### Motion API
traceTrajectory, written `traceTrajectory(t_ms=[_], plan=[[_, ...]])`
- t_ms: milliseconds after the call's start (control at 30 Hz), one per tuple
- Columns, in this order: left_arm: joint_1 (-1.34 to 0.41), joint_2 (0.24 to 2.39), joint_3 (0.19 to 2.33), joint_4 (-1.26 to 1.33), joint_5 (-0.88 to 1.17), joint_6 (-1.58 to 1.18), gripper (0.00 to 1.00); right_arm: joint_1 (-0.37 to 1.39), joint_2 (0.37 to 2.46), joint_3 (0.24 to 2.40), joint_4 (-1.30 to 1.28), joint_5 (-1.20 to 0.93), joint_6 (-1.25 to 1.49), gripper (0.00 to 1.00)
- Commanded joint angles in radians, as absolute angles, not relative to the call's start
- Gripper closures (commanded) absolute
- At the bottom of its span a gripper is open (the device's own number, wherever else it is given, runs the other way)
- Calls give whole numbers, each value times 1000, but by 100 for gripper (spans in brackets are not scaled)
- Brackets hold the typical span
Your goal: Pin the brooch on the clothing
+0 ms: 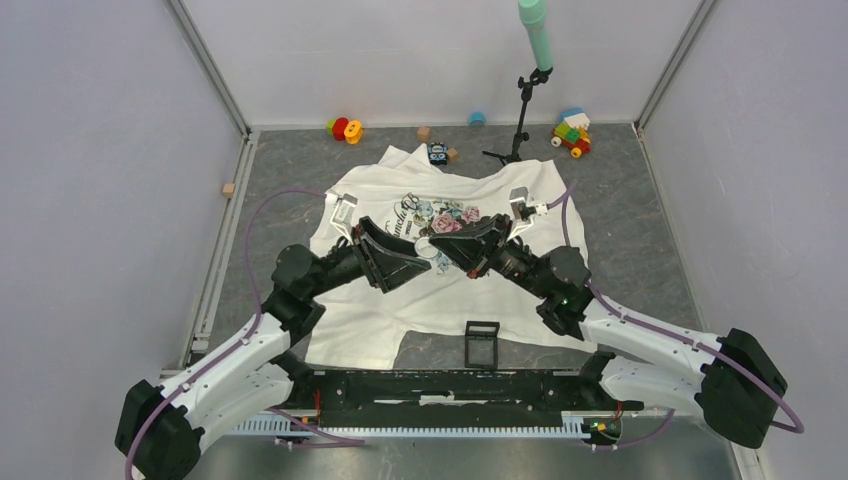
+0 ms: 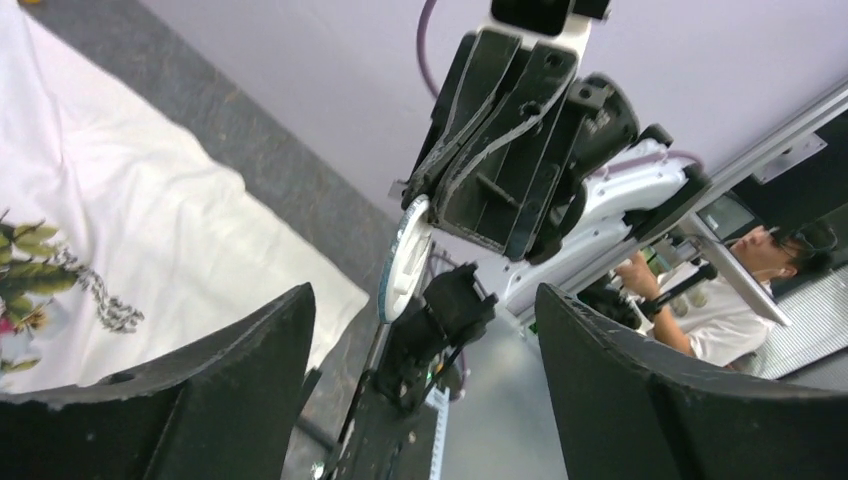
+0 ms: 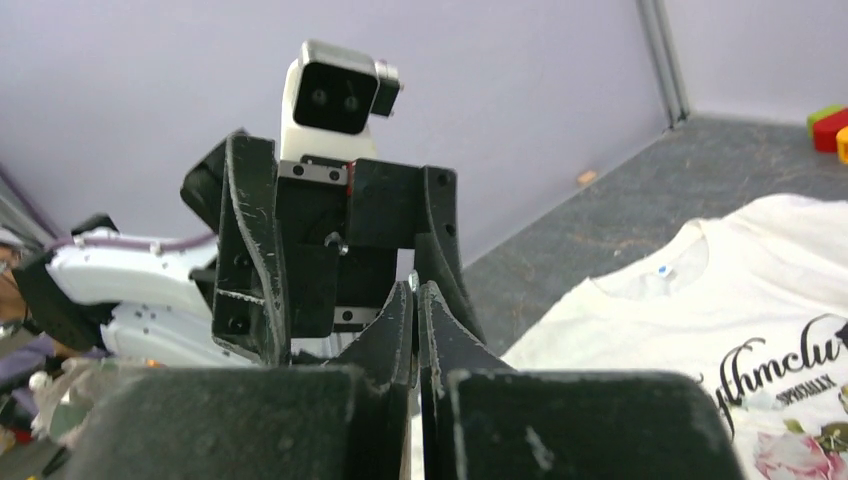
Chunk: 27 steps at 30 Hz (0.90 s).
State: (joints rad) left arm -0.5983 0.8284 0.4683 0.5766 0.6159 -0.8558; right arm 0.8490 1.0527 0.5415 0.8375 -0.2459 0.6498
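The white T-shirt (image 1: 372, 318) with the rose print lies flat on the grey table. It also shows in the left wrist view (image 2: 150, 220) and the right wrist view (image 3: 700, 300). My right gripper (image 1: 438, 247) is shut on the brooch (image 1: 425, 248) and holds it above the print. In the left wrist view the brooch (image 2: 402, 258) shows edge-on, a pale disc with a bluish rim, at the right gripper's tips. My left gripper (image 1: 420, 258) is open, tip to tip with the right one, its jaws wide apart around the brooch (image 2: 422, 300) without touching it.
A black square frame holder (image 1: 482, 343) stands at the shirt's near edge. A small black-and-blue toy (image 1: 437, 153) lies at the shirt's back edge. Coloured toys (image 1: 345, 129) (image 1: 571, 132), a stand with a teal pole (image 1: 522, 110) and a wooden cube (image 1: 229, 189) are toward the back.
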Motion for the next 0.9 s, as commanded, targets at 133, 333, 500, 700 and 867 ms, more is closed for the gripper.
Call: traceTrajectory(t_ms=[133,333,500,700,867], plan=[[-623,832,457,826,493,-985,43,903,1037,521,1049,-50,667,100],[-632,858,458,881,485,-1015,60,926,1059,525,1074,-35,676,100],[-640,860,455,882,481,-1014,65,940,1053,518,1080,-6,669,100],[-640,867,454,885,457,-1017,97,952,1048,510,1079,30,663,100],[-640,881,462,868,449,-1017,98,951,1043,537,996,5,644,95]])
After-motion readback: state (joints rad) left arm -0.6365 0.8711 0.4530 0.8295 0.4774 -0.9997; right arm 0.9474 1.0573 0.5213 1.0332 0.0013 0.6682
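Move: The brooch is held in mid-air in the right gripper's shut tips, its middle about 2 cm left, 1 cm ahead and 1 cm above that hand. From the open left hand it lies some 2 cm right and 1 cm ahead, level with it. Some 30 cm below the left hand, the clothing's flower print lies about 18 cm ahead and 4 cm right; the black case is roughly 8 cm back and 11 cm right. Shut the left gripper from nearly wide open on the free edge of the brooch, pinching it opposite the right fingers while both hands rise together about 4 cm, most of it early. Tip both sets of fingertips up some 10 degrees, and keep the right gripper shut on its own side of the brooch throughout. ##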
